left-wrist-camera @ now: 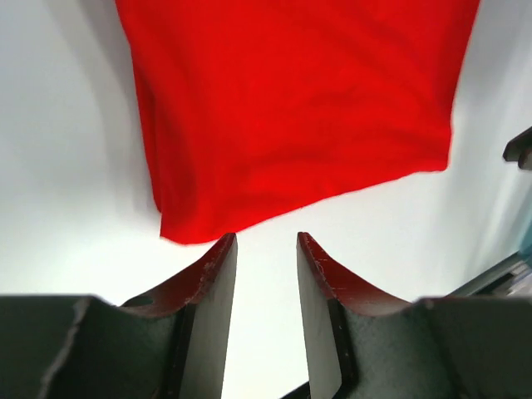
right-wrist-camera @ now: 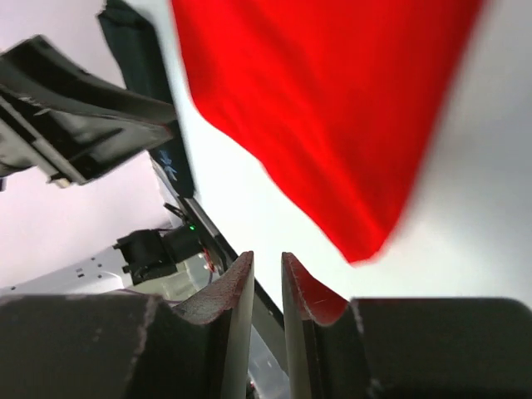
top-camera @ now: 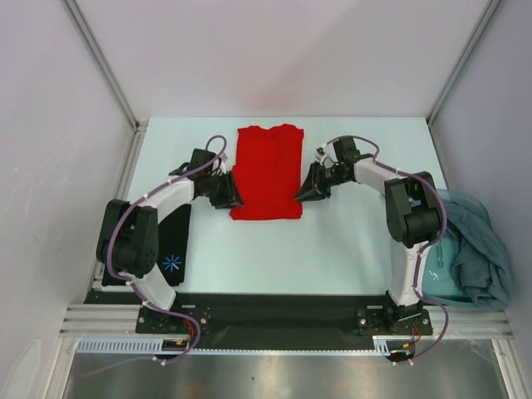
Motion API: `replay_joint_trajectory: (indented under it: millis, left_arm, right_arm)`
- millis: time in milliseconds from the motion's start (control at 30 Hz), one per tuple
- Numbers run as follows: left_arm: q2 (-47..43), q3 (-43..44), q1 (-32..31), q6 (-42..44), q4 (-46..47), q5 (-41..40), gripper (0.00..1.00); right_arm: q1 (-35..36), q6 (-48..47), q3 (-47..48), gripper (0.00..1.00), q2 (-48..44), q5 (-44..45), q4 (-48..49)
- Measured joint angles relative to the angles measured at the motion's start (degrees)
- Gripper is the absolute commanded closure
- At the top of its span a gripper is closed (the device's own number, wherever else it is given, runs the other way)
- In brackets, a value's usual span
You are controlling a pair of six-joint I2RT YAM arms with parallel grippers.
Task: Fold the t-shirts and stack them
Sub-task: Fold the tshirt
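Note:
A red t-shirt [top-camera: 267, 170] lies folded into a long strip in the middle of the white table, collar at the far end. My left gripper [top-camera: 235, 199] sits low at its near left corner, open, with only bare table between its fingers; in the left wrist view the red t-shirt [left-wrist-camera: 291, 108] ends just ahead of the left gripper [left-wrist-camera: 266, 241]. My right gripper [top-camera: 301, 195] is at the near right corner, jaws narrowly open and holding nothing; the red t-shirt [right-wrist-camera: 332, 108] lies ahead and to the left of the right gripper [right-wrist-camera: 268, 259]. A black t-shirt [top-camera: 172, 249] with a blue-white starburst lies folded under the left arm.
A heap of teal-grey t-shirts [top-camera: 470, 249] hangs over the table's right edge beside the right arm's base. Aluminium frame posts [top-camera: 104, 62] and white walls close in the table on three sides. A black rail [top-camera: 274, 312] runs along the near edge.

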Motion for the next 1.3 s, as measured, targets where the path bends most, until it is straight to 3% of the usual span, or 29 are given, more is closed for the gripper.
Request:
replay_joint_trajectory:
  millis: [200,333,567,733,867,1100,1300]
  left_arm:
    - [5.09,0.11,2.12,-2.75,4.2,2.23,0.61]
    - [9.03,-1.05,3.37,-4.31,6.69,4.17,0.62]
    - [4.68,-5.77,3.87,-4.09,8.96,2.99,0.6]
    - [-1.49,-6.21,3.98,-3.56,4.68,2.56,0.58]
    - [0.39,-0.24,3.98,-4.26,5.22,4.22,0.58]
    - [19.45,16.44,3.98,-6.32,10.34,7.93,0.59]
    - [29.38,26.16,4.63,-7.21,9.84,10.25,0.58]
  right_arm:
    - [4.02,4.04,5.57,0.73,4.35,-1.05,5.07]
    - [5.4,5.2,3.28,0.74,9.27,-1.79,8.13]
    - [0.02,3.28,-8.59,0.75,6.23,-5.35,8.55]
    - [-2.84,1.4,-7.43,0.74,2.19,-3.43,3.28]
    - [-2.34,2.97,1.03,0.73,3.28,-3.28,3.61]
    - [-0.87,11.69,19.87,0.74,16.79,-3.67,13.11]
    - [-1.68,19.58,25.64,0.75,28.7,-4.0,19.08]
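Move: Across the red t-shirt runs the loose edge of its upper layer; its middle lies about 16 cm ahead and 7 cm right of the left hand, 5 cm lower. From the right hand it is about 16 cm ahead, 9 cm left and 6 cm down. The shirt's near left corner lies almost under the left hand, about 1 cm left, and its near right corner straight below the right hand. The black folded shirt sits some 22 cm left of the left hand and 11 cm back. Dipping about 5 cm over the near part of the shirt, both hands draw back a little, the right after a short swing forward and left. Then they lift and sweep forward together some 15 cm, sinking at the end onto the shirt by the upper layer's loose edge, one hand near each side. The left tilts about 10 degrees; neither hand changes its finger gap. ##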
